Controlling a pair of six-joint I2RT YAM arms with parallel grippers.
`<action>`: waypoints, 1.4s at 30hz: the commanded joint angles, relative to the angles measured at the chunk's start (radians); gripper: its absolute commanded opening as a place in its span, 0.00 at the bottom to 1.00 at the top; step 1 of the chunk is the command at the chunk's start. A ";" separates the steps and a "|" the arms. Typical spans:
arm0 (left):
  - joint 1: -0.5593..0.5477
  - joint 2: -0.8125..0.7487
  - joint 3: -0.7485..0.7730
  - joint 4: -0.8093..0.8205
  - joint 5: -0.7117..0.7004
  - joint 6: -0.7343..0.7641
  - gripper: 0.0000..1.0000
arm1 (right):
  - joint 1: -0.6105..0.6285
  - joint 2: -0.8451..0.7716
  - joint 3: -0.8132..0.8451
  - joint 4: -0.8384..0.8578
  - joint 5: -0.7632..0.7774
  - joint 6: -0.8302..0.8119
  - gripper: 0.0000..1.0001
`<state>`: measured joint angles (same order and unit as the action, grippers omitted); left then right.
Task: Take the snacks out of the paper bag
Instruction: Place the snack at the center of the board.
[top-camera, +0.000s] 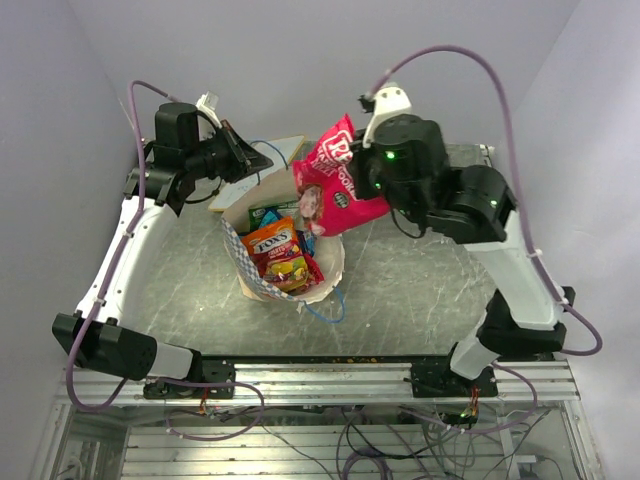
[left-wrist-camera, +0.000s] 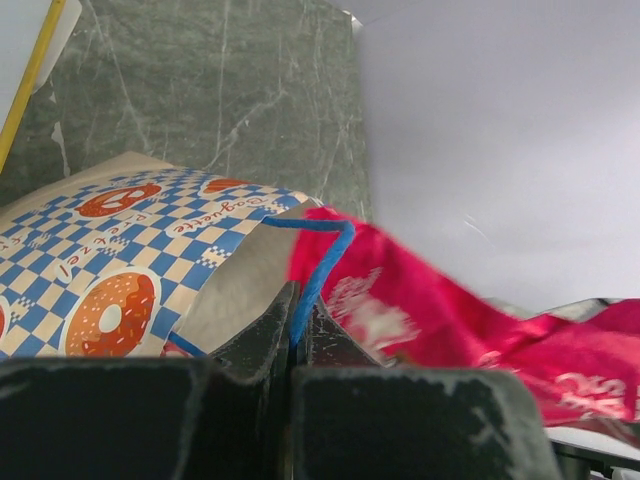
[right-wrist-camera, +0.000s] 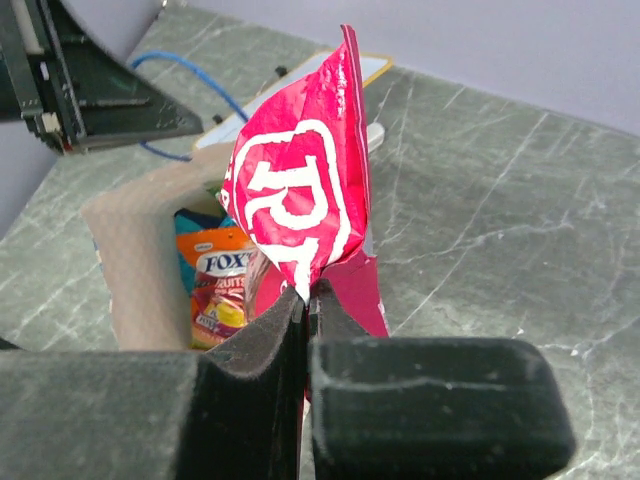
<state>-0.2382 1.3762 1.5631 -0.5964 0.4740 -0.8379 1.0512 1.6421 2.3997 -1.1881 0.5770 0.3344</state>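
The paper bag lies open on the table, its checkered side in the left wrist view. My left gripper is shut on its blue string handle at the bag's far rim. My right gripper is shut on the big red snack bag, held in the air above the bag's mouth; it shows in the middle of the right wrist view. An orange "FOX'S" packet and other packets, green and blue, lie in the bag's mouth; the FOX'S packet also shows in the right wrist view.
A flat white board with a wooden edge lies behind the bag, near the left gripper. The second blue handle trails on the table at the bag's near side. Walls close the table at the back and sides.
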 joint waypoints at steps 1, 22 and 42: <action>-0.004 -0.055 0.045 -0.033 -0.008 0.008 0.07 | -0.001 -0.082 0.017 0.076 0.109 -0.002 0.00; -0.004 -0.031 0.076 -0.063 0.046 0.067 0.07 | -0.584 -0.200 -0.637 0.417 -0.086 -0.010 0.00; -0.004 -0.011 0.066 -0.045 0.067 0.108 0.07 | -0.979 0.042 -1.090 0.896 -0.702 0.411 0.00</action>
<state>-0.2382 1.3838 1.6215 -0.7040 0.5003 -0.7212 0.1917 1.6642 1.4689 -0.4103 0.0204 0.6277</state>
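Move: Out on the bare far table, the place where the held snack is taken lies some 31 cm ahead of the right hand, 15 cm to its right and 43 cm below. The open paper bag is about 4 cm ahead, 15 cm left and 30 cm below; the whiteboard is roughly 38 cm ahead and 26 cm left, the white block 37 cm ahead and 13 cm left, both some 40 cm down. From the left hand, that place is about 22 cm ahead, 38 cm right and 34 cm below. Swinging right and up by roughly 6 cm to clear the paper bag, the right hand then reaches forward and sinks some 30 cm towards the bare far table, still pinching the red snack by its end. Its wrist turns about 30 degrees clockwise and tips down about 20. The left fingers keep hold of the blue handle, almost in place. ##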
